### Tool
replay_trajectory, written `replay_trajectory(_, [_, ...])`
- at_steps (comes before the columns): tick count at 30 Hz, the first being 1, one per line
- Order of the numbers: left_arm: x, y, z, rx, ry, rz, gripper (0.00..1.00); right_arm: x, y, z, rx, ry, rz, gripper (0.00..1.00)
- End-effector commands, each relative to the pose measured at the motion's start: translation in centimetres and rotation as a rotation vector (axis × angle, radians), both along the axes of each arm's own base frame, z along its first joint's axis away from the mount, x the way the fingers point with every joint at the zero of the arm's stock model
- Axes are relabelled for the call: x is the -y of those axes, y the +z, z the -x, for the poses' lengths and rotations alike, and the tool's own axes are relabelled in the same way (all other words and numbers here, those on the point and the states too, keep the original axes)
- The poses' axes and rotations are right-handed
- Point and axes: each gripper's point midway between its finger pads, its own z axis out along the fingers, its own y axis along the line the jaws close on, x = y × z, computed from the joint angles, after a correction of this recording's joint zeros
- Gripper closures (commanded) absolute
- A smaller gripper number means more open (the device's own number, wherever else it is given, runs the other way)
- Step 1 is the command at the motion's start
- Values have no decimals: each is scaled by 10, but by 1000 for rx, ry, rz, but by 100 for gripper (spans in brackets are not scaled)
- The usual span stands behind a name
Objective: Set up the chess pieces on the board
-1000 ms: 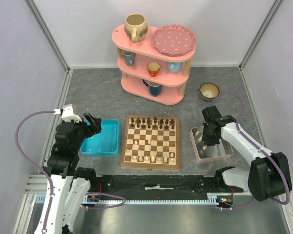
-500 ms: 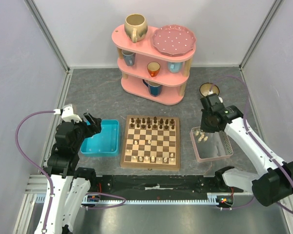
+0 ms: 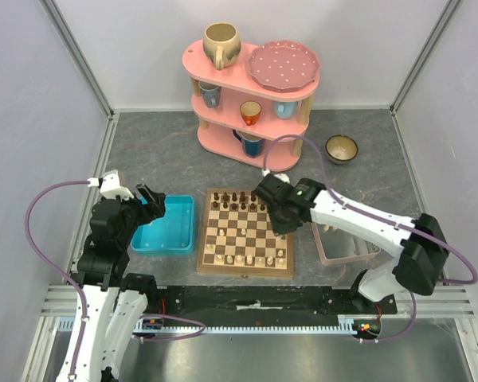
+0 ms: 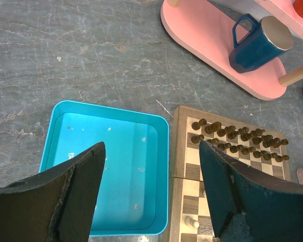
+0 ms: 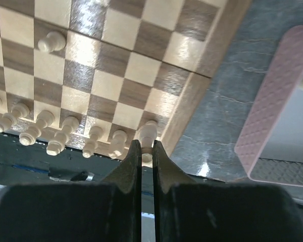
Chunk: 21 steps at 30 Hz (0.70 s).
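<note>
My right gripper [image 5: 147, 147] is shut on a cream chess piece [image 5: 148, 132], pinched between its fingertips. It hangs above the right side of the board [image 5: 116, 75]. Several cream chess pieces [image 5: 55, 133] line the near row and a lone one [image 5: 50, 41] stands further in. From above, the right gripper [image 3: 283, 218] is over the right half of the board [image 3: 245, 232]; dark chessmen [image 3: 247, 200] fill the far rows. My left gripper [image 3: 149, 200] stands open above the turquoise tray [image 3: 166, 239], with nothing between its fingers [image 4: 86, 171].
A clear pink-rimmed tray [image 3: 346, 251] lies right of the board, partly under the right arm. A pink shelf [image 3: 251, 103] with mugs and a plate stands at the back, a small bowl [image 3: 341, 148] to its right. A blue mug [image 4: 257, 45] sits on the shelf's bottom tier.
The right arm has lifted from the pink-rimmed tray and swung left over the board, carrying a cream piece. The left arm has not moved.
</note>
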Motion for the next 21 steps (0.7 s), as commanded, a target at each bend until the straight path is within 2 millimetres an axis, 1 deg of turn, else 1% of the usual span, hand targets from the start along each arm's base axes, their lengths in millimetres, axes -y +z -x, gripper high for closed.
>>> replay_trajectory(1, [2, 8, -4, 41, -10, 7, 19, -31, -4, 6, -2, 26, -25, 99])
replay_trajectory(4, [2, 9, -4, 44, -10, 7, 19, -39, -17, 13, -21, 50, 9, 98])
replay_trajectory(10, [2, 9, -4, 45, -10, 7, 19, -49, -33, 18, -37, 78, 26, 98])
replay_trajectory(13, [2, 8, -4, 41, -12, 7, 19, -53, -35, 18, -41, 86, 24, 98])
replay_trajectory(21, [2, 9, -4, 45, -11, 9, 19, -51, -45, 22, -61, 97, 47, 97])
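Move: The pawn is already held in the right gripper. Its empty square on the white side's second rank lies about 3 cm back, 4 cm to the left and 8 cm below. The right-edge pawn stands some 3 cm to the right of that square, level with it, and a back-rank piece 3 cm behind it. A lone pawn is about 3 cm ahead and 12 cm left of the right hand. From the idle left hand, the square is roughly 31 cm right, 9 cm back and 17 cm down. Lower the right gripper about 5 cm towards the empty square beside the right-edge pawn, carrying it some 4 cm left and 3 cm back. Go quickly at first, then ease to a creep over the square. Keep the fingers shut on the pawn and let the wrist turn slightly, under 10 degrees. ##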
